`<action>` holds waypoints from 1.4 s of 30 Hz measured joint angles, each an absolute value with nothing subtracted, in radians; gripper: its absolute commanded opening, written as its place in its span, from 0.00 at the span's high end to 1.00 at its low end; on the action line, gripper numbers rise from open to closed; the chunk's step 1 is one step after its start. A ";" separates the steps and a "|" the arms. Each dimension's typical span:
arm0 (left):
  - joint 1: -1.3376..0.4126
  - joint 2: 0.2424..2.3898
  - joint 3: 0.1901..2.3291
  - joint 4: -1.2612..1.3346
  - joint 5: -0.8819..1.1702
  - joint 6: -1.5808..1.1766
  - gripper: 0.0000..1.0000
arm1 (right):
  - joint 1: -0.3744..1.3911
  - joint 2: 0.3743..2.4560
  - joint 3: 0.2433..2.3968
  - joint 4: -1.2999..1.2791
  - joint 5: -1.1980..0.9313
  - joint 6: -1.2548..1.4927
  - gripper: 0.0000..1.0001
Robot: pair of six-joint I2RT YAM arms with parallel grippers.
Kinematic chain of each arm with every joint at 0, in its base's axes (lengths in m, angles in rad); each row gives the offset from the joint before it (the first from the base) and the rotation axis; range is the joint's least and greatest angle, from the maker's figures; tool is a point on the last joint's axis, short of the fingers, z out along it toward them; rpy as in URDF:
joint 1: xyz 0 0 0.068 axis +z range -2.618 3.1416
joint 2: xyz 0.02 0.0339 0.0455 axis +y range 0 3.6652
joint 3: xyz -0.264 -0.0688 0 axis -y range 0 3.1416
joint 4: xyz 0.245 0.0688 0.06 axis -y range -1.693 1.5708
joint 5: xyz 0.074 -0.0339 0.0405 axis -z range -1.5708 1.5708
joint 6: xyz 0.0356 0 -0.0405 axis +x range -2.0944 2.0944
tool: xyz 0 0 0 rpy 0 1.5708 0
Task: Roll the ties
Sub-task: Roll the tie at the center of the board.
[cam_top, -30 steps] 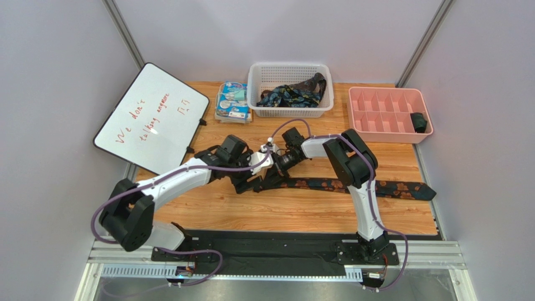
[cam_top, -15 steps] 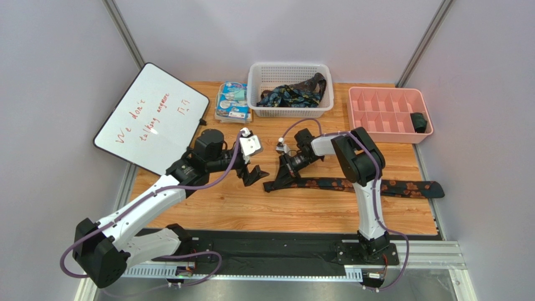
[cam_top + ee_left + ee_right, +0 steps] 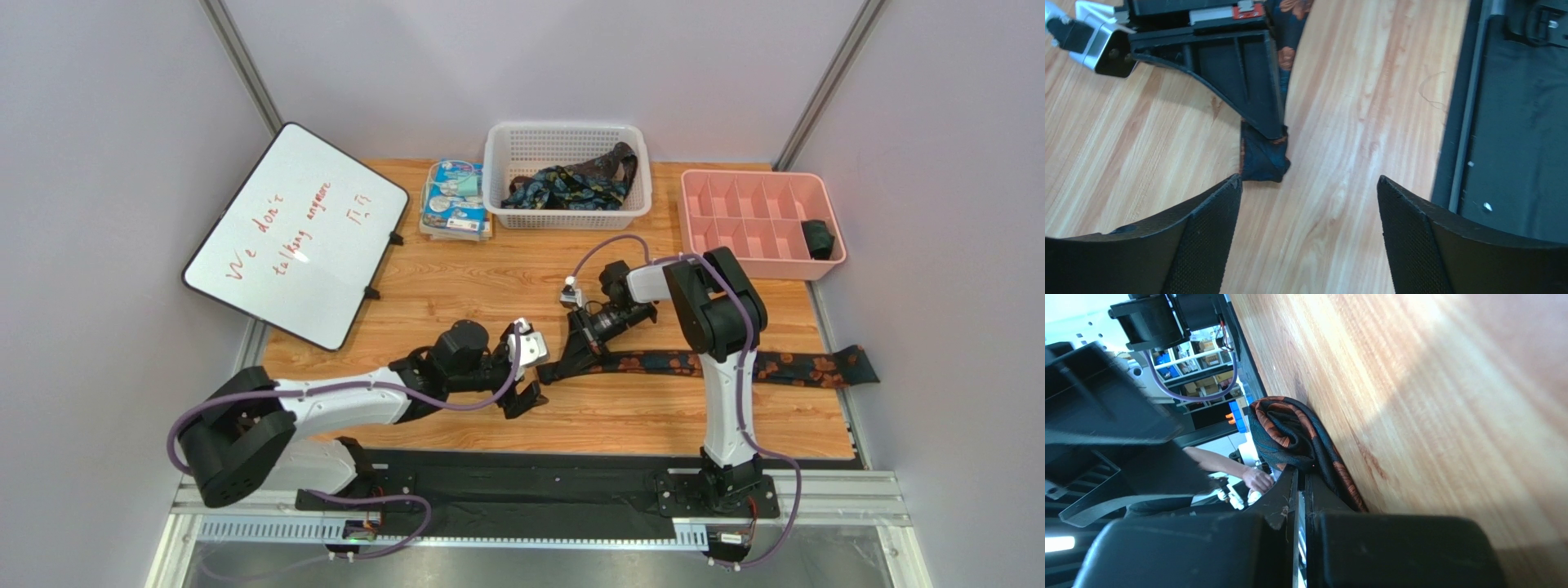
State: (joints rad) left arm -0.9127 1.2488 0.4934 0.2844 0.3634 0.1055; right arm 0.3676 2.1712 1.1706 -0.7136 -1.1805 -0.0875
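Observation:
One tie (image 3: pixel 785 365), dark with orange-brown blotches, lies flat across the wooden table (image 3: pixel 491 276). My right gripper (image 3: pixel 568 363) is shut on its left end, which is folded over into a small curl (image 3: pixel 1287 432) just past the fingertips (image 3: pixel 1281 490). In the left wrist view that dark tie end (image 3: pixel 1263 160) sits under the right gripper's finger. My left gripper (image 3: pixel 529 393) is open just left and in front of that end, with bare wood between its pads (image 3: pixel 1207 236). More ties (image 3: pixel 570 186) are heaped in the white basket (image 3: pixel 501 165).
A pink divided tray (image 3: pixel 736 227) at the back right holds a dark rolled bundle (image 3: pixel 818 238) in its right compartment. A blue-white packet (image 3: pixel 453 199) lies left of the basket. A whiteboard (image 3: pixel 294 227) leans at the back left. The black base rail (image 3: pixel 1517 122) runs along the near edge.
My left gripper left the tie's end, rose back, then came to hover in front of it. My right gripper pulled the tie's end to the right, shifting the whole tie.

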 measured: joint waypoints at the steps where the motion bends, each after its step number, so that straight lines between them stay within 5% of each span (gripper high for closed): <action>1: -0.917 1.275 0.485 0.322 0.341 0.100 0.20 | 0.368 2.171 1.170 -0.720 -1.181 -0.094 1.00; 19: -0.962 1.660 0.396 0.839 0.205 0.189 0.30 | 0.366 2.201 1.185 -0.764 -1.233 -0.160 1.00; 27: -0.960 1.712 0.396 0.926 0.201 0.220 0.63 | 0.365 2.207 1.192 -0.777 -1.240 -0.173 1.00; 32: -0.961 1.687 0.429 0.821 0.203 0.249 0.84 | 0.362 2.205 1.193 -0.786 -1.239 -0.175 0.96; 37: -0.963 1.650 0.566 0.519 0.205 0.265 0.90 | 0.352 2.181 1.193 -0.813 -1.200 -0.152 0.80; 42: -0.966 1.645 0.690 0.271 0.199 0.284 0.91 | 0.328 2.140 1.194 -0.872 -1.111 -0.109 0.78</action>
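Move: The rolled end of the tie lies about 4 cm ahead of the left hand, 3 cm to its right and 8 cm below its open fingers. The right hand's shut fingertips are right beside the roll, some 5 cm ahead, 5 cm right and 7 cm below the left hand; from them the roll sits about 2 cm left and 1 cm back. The flat tail runs off to the right, its middle some 27 cm right, 5 cm ahead and 9 cm below the left hand. Pinching begins at the roll: the left hand sinks about 7 cm onto the tie's rolled end, easing forward 4 cm and right, then closes its fingers on it and tips them some 15 degrees further down. The right hand stays shut by the roll until the left has closed, then parts its fingers slightly and backs off about 2 cm to the right, rising a little. ##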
